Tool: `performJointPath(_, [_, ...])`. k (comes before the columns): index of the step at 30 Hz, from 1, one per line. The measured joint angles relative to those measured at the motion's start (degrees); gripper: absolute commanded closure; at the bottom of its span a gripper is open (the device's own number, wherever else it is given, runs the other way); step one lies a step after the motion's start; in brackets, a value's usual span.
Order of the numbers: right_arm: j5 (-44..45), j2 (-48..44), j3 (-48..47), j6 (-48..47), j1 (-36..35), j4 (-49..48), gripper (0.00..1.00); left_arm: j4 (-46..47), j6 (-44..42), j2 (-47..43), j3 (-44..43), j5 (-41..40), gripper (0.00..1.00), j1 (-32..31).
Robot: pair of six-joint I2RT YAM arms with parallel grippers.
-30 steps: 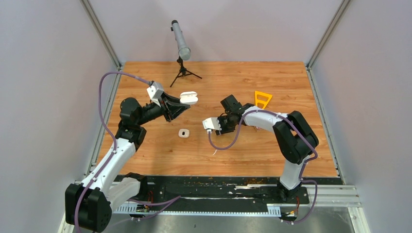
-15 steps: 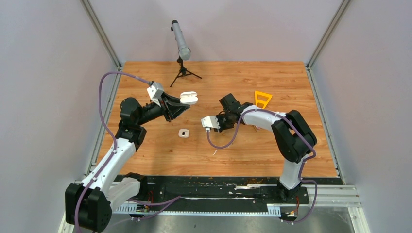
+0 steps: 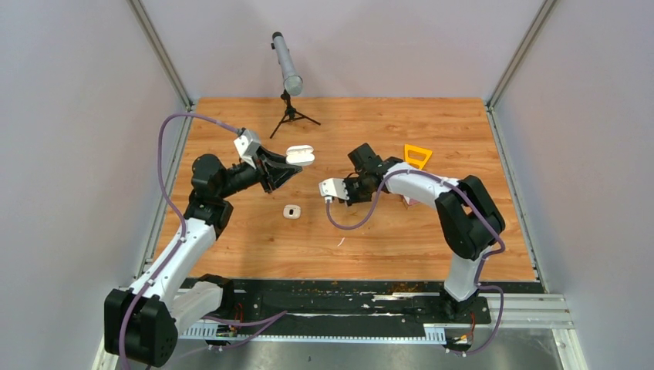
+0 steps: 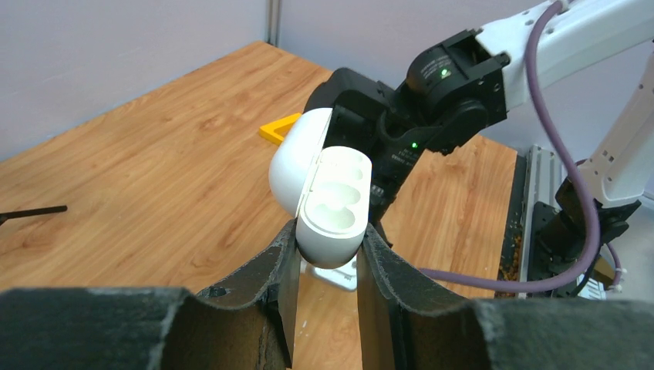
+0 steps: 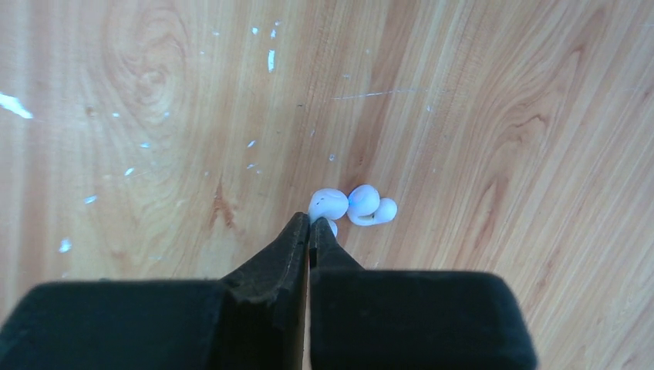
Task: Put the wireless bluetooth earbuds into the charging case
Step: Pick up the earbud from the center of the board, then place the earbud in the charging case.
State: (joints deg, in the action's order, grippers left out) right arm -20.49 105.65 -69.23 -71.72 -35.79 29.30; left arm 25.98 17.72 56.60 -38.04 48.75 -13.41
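Observation:
My left gripper (image 3: pixel 291 166) (image 4: pixel 328 240) is shut on the charging case (image 3: pixel 301 156) (image 4: pixel 332 202), a white case held above the table with its lid swung open and both sockets empty. My right gripper (image 3: pixel 358 190) (image 5: pixel 309 222) hangs just right of it, pointing down at the table, its jaws almost closed. One of two white wireless bluetooth earbuds (image 5: pixel 353 205) lies on the wood. The other earbud (image 5: pixel 327 203) touches the fingertips, its stem showing beside the right finger. It is pinched between the tips of the jaws.
A second small white case (image 3: pixel 291 211) lies on the wood between the arms. A yellow triangle (image 3: pixel 417 156) sits right of the right gripper. A grey cylinder on a black tripod (image 3: pixel 290 74) stands at the back.
The right gripper has shifted slightly left and back, and its jaws have closed. The left arm and the case have stayed still.

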Motion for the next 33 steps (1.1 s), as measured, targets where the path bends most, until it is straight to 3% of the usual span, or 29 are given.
performJointPath(7, [-6.01,-6.93,-6.01,5.53,1.11,11.15,1.00,0.17,-0.13,1.75,0.02,0.20,1.00,0.00])
performJointPath(12, [-12.74,-10.01,-15.21,10.88,1.97,20.31,1.00,0.31,-2.03,2.25,0.20,0.87,1.00,0.02])
performJointPath(18, [-19.74,-10.25,-23.37,16.48,3.89,30.14,1.00,0.20,-7.28,2.78,0.39,3.30,1.00,0.04])
performJointPath(24, [-28.37,-7.67,-39.17,19.10,6.03,42.95,1.00,0.22,-12.20,6.86,0.37,7.87,1.00,0.04])
performJointPath(33, [-34.34,-7.52,-41.62,20.70,6.08,50.82,0.98,0.02,-14.43,8.90,0.26,12.70,1.00,0.02])
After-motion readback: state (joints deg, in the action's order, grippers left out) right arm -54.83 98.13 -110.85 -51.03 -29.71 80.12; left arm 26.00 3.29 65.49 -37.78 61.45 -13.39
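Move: Holding an earbud just above the board, the right hand has the open case it is bound for about 26 cm higher, some 11 cm to its left and 3 cm back. The other earbud lies roughly 2 cm ahead on the board, and a white square piece 15 cm left and 3 cm back. The left hand still grips the case, its middle about 2 cm to that hand's right and 1 cm ahead; the held earbud is 13 cm right, 4 cm ahead and 25 cm below. Lifting the already pinched earbud steeply off the board, the right hand climbs about 25 cm and draws back some 9 cm, mostly levelling off late, towards the height of the case. Its fingers stay shut while the wrist tilts some 40 degrees, swinging the tips back and leftward. Meanwhile the left hand lowers the case about 5 cm and turns it slightly clockwise. ##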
